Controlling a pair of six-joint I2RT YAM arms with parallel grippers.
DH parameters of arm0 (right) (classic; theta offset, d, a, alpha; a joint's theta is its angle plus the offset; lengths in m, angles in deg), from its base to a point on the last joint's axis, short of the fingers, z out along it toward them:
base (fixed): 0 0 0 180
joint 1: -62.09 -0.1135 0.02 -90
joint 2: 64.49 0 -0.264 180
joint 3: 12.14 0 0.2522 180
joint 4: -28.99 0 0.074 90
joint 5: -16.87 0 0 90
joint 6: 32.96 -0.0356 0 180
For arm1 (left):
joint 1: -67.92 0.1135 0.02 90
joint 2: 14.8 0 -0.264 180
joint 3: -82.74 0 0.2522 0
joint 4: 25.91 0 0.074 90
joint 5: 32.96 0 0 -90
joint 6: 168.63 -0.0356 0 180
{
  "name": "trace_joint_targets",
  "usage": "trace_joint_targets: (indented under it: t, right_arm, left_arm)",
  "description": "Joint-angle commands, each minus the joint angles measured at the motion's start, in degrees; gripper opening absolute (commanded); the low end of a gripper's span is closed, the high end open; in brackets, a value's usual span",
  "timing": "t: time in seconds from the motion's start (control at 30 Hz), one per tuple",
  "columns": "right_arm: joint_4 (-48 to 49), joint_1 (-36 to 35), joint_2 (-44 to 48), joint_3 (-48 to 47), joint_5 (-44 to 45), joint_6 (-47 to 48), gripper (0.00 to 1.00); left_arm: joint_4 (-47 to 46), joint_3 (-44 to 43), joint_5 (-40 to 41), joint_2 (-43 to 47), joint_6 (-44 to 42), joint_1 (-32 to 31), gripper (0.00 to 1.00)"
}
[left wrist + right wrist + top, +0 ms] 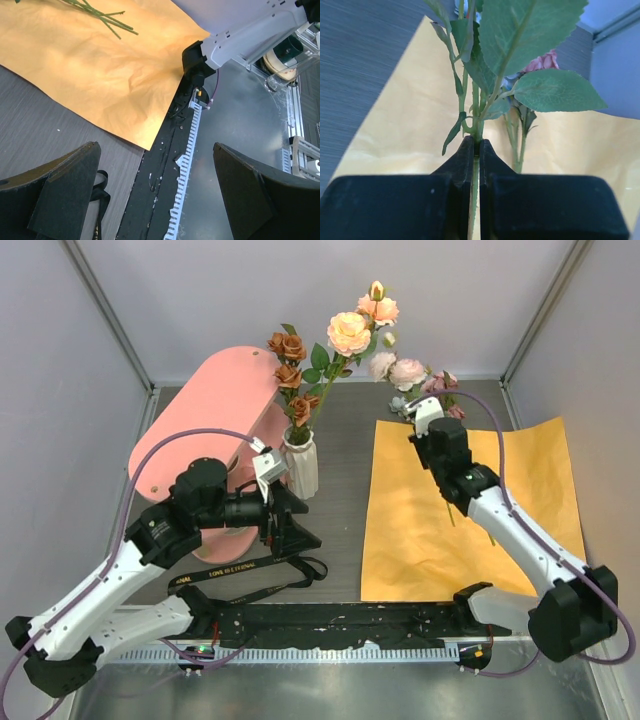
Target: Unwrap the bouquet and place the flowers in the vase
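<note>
The orange paper (465, 510) of the bouquet lies spread flat on the table, right of the white ribbed vase (301, 466). Rust-brown roses (289, 348) and a peach rose (348, 332) stand in the vase. Pink and mauve flowers (408, 372) lie at the paper's far edge. My right gripper (422, 420) is over that edge, shut on a green leafy stem (479, 107) just below its leaves; the jaws (476, 146) pinch it. A second stem (516, 145) lies on the paper behind. My left gripper (300, 530) hovers wide open and empty in front of the vase, its fingers (60, 192) far apart.
A pink shelf (205, 430) stands left of the vase. The black printed ribbon (250, 575) lies loose on the table near the left gripper. A black strip with a white toothed rail (187, 150) runs along the near table edge. Bare stems (102, 17) lie on the paper (100, 70).
</note>
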Motion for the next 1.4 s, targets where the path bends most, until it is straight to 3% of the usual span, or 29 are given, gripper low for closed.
trace_joint_targets:
  t: [0.0,0.13,0.37,0.47,0.6,0.67,0.73,0.83,0.93,1.13,1.33,1.37]
  right_arm:
    - [2.98,3.51,7.55,3.02,-15.14,-11.32,0.01]
    - [6.77,6.59,15.3,6.27,-28.84,-19.32,0.01]
    - [11.41,7.65,31.18,15.83,-42.3,-32.95,0.01]
    - [17.4,7.65,37.17,19.8,-47.66,-37.79,0.01]
    - [16.44,7.65,41.14,18.84,-51.19,-37.71,0.01]
    - [16.88,7.65,42.55,18.14,-54.17,-37.8,0.01]
    - [17.75,7.74,42.99,17.79,-56.03,-38.24,0.01]
    - [17.5,7.65,42.91,16.91,-59.1,-38.77,0.01]
    - [16.27,7.65,43.0,16.12,-60.87,-37.72,0.01]
    - [17.83,6.77,43.61,16.29,-62.18,-39.11,0.01]
    - [19.25,5.37,43.79,16.56,-62.72,-40.44,0.01]
    - [19.08,5.19,43.79,16.47,-62.54,-40.52,0.01]
  left_arm:
    - [-5.52,-2.85,-0.49,-0.92,3.3,0.07,1.0]
    - [-9.65,-2.85,-1.89,-3.38,7.16,0.07,1.0]
    - [-24.57,-0.93,-3.39,-9.62,16.57,0.07,0.98]
    - [-30.83,-1.53,-2.6,-14.78,19.83,0.07,0.88]
    - [-37.25,-3.99,0.81,-20.86,22.91,-0.71,0.68]
    - [-40.33,-5.66,2.32,-24.11,22.65,-1.59,0.64]
    - [-42.0,-7.15,2.85,-26.4,22.04,-2.91,0.66]
    - [-42.27,-11.8,3.11,-30.62,21.16,-4.32,0.78]
    - [-43.5,-14.01,3.82,-33.09,20.36,-5.38,0.78]
    - [-41.84,-18.31,4.17,-35.64,18.26,-7.49,0.65]
    - [-42.19,-18.24,5.4,-35.12,18.6,-7.66,0.43]
    - [-42.01,-18.15,5.49,-34.85,18.52,-7.66,0.34]
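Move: The pink roses' stem, already pinched in the right fingers, is about 26 cm ahead of the open left hand, 28 cm to its right and 11 cm lower; seen from the right hand, the left gripper is that far back, to the left and above. The vase stands some 20 cm ahead of the left hand, hardly to its left, and 22 cm lower. The remaining flower heads lie about 15 cm ahead of the right hand and 17 cm below. The pink roses' stem stays pinched in the right fingers as that hand brings it back about 19 cm, with some rise and leftward travel, swinging its fingers from forward round to the left by some 70 degrees. To meet the stem, the left hand reaches right about 17 cm, less far forward and then up, its fingers tipping up to near level and closing about halfway around the stem above the right grip. ##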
